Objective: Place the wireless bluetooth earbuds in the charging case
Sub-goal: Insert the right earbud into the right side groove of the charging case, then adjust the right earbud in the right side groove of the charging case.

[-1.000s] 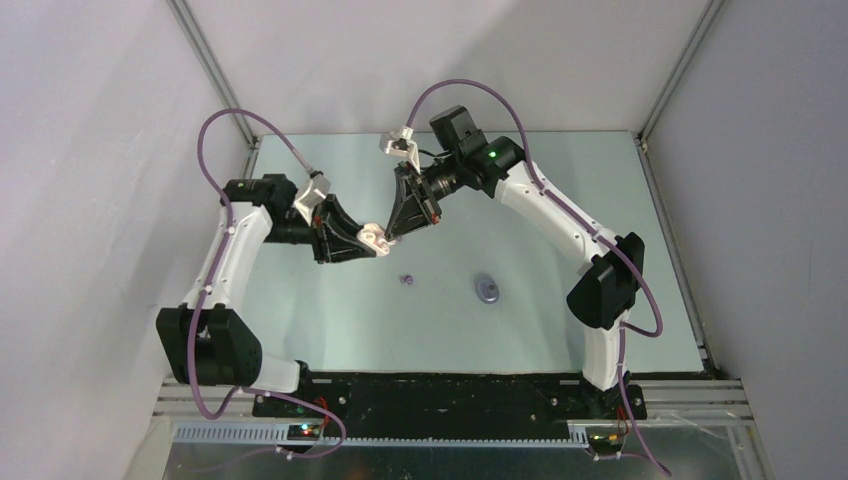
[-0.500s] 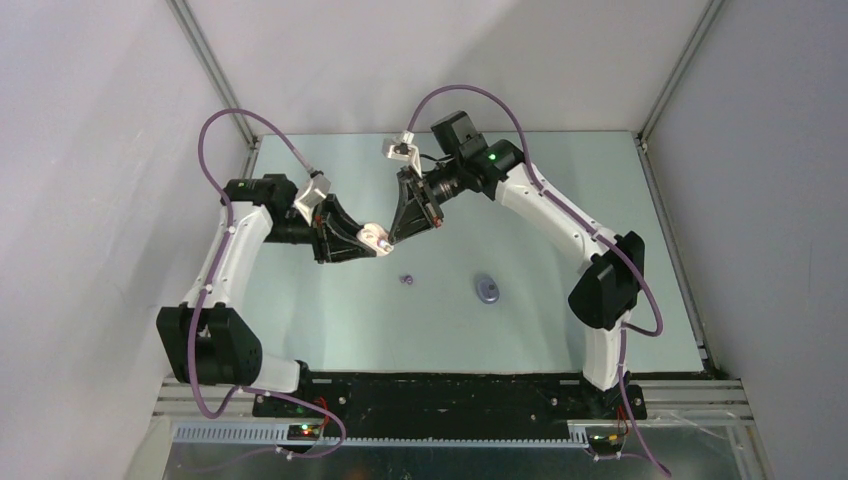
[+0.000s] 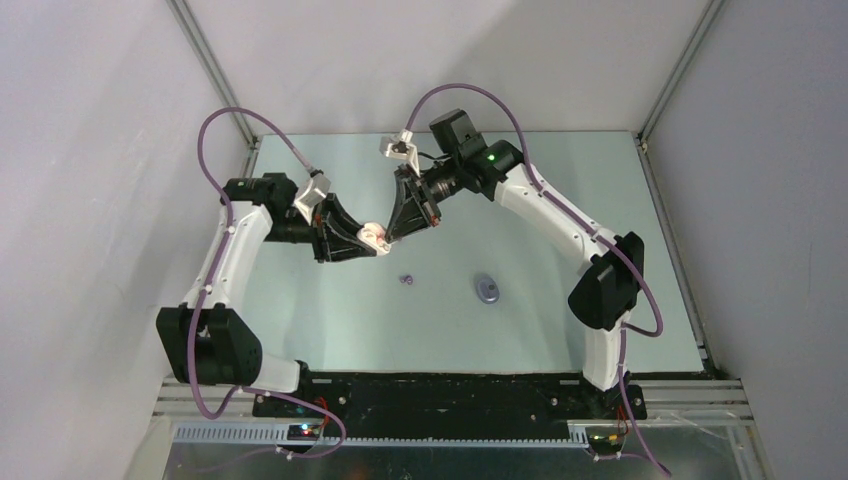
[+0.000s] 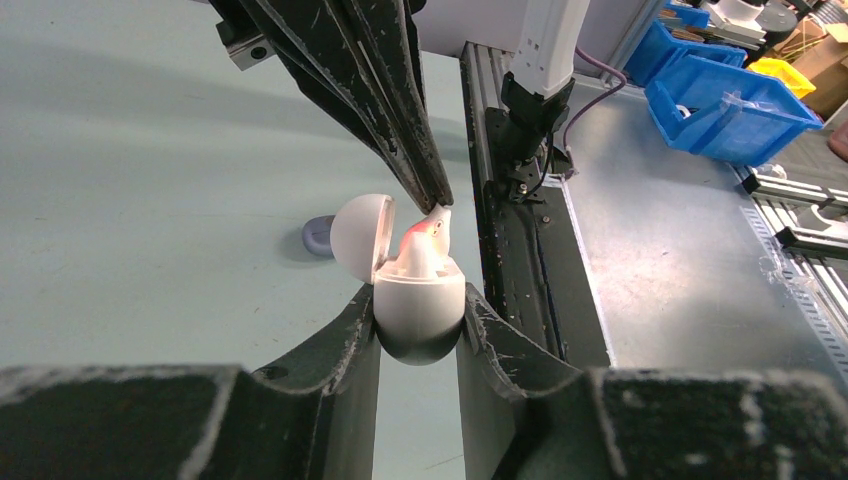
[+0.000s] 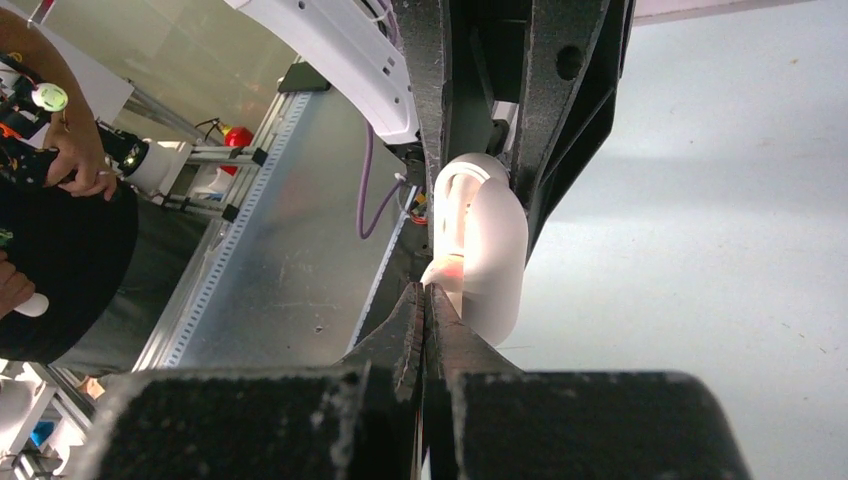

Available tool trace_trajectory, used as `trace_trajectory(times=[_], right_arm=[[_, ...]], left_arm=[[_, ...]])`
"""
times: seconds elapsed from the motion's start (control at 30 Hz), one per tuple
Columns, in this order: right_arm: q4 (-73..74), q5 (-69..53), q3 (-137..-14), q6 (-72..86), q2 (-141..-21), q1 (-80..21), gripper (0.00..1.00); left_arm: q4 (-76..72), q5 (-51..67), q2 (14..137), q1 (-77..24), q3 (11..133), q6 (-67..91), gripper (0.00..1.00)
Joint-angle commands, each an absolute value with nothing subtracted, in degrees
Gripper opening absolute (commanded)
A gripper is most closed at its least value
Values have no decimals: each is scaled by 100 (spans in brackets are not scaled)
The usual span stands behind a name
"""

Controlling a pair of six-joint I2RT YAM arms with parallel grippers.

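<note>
My left gripper is shut on the lower half of a white charging case, held above the table with its lid swung open to the left. A white earbud stands in the case, lit by a red glow. My right gripper is shut, and its tips touch the top of that earbud from above. The right wrist view shows the shut right gripper against the earbud and the case. A purple earbud lies on the table below.
A small grey-purple oval case lies on the table right of the purple earbud, and it shows behind the white lid as the oval case. Enclosure walls stand at the back and both sides. Blue bins sit off the table.
The right gripper has shifted slightly at the case, its tips staying on the white earbud. The left arm and the things on the table have not moved.
</note>
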State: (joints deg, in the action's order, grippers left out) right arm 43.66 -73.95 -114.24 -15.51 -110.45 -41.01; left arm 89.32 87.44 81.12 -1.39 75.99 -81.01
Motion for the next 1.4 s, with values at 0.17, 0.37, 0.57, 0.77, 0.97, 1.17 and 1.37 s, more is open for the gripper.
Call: trace_trajectory(times=[0.17, 0.37, 0.57, 0.77, 0.97, 1.17, 1.37], right_arm=[[4819, -7015, -11734, -2260, -11109, -4212, 0], [4892, -6684, -11542, -2480, -10964, -4213, 2], [4613, -6397, -11510, -2168, -10744, -4222, 18], [4269, -6166, -11550, -1826, -10236, -4218, 27], [3542, -5986, -11097, -1320, -9645, -4133, 30], [3308, -5590, -10112, -1701, -9253, -4107, 54], [3205, -5571, -9962, -1709, -9529, -4135, 62]], left_arm=[[9158, 9079, 8011, -193, 7874, -8049, 0], [9158, 9075, 7996, -191, 7875, -8048, 0], [9158, 9079, 7969, -189, 7836, -8053, 0], [9158, 9079, 7912, -200, 7770, -8099, 0], [9154, 9079, 7909, -202, 7792, -8125, 0], [9156, 9079, 7865, -221, 7904, -8148, 0], [9168, 9071, 7646, -315, 7801, -8315, 0]])
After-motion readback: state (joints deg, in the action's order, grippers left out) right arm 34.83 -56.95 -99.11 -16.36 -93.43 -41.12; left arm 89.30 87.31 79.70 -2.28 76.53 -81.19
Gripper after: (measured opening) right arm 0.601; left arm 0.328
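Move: The right earbud stands in the groove of the white charging case, about 1 cm to the left of the right hand's shut fingertips. The case's middle is some 3 cm to that hand's left, level ahead-to-back and about 1 cm lower. Far below, roughly 31 cm down, a purple earbud lies some 2 cm ahead and 2 cm right, and the purple case about 18 cm right, level. From the left hand, holding the white case, the right earbud is about 3 cm right and 1 cm up. The right earbud, its exposed end touched by the right fingertips, is first pressed on as the right hand sinks about 1.5 cm. The right fingers then open past half and come free; the hand rises some 7 cm while drawing right, away from the case, then dips back about 4 cm, turning clockwise and rolling about 20 degrees in all. The left hand keeps its grip on the case, nearly still. ##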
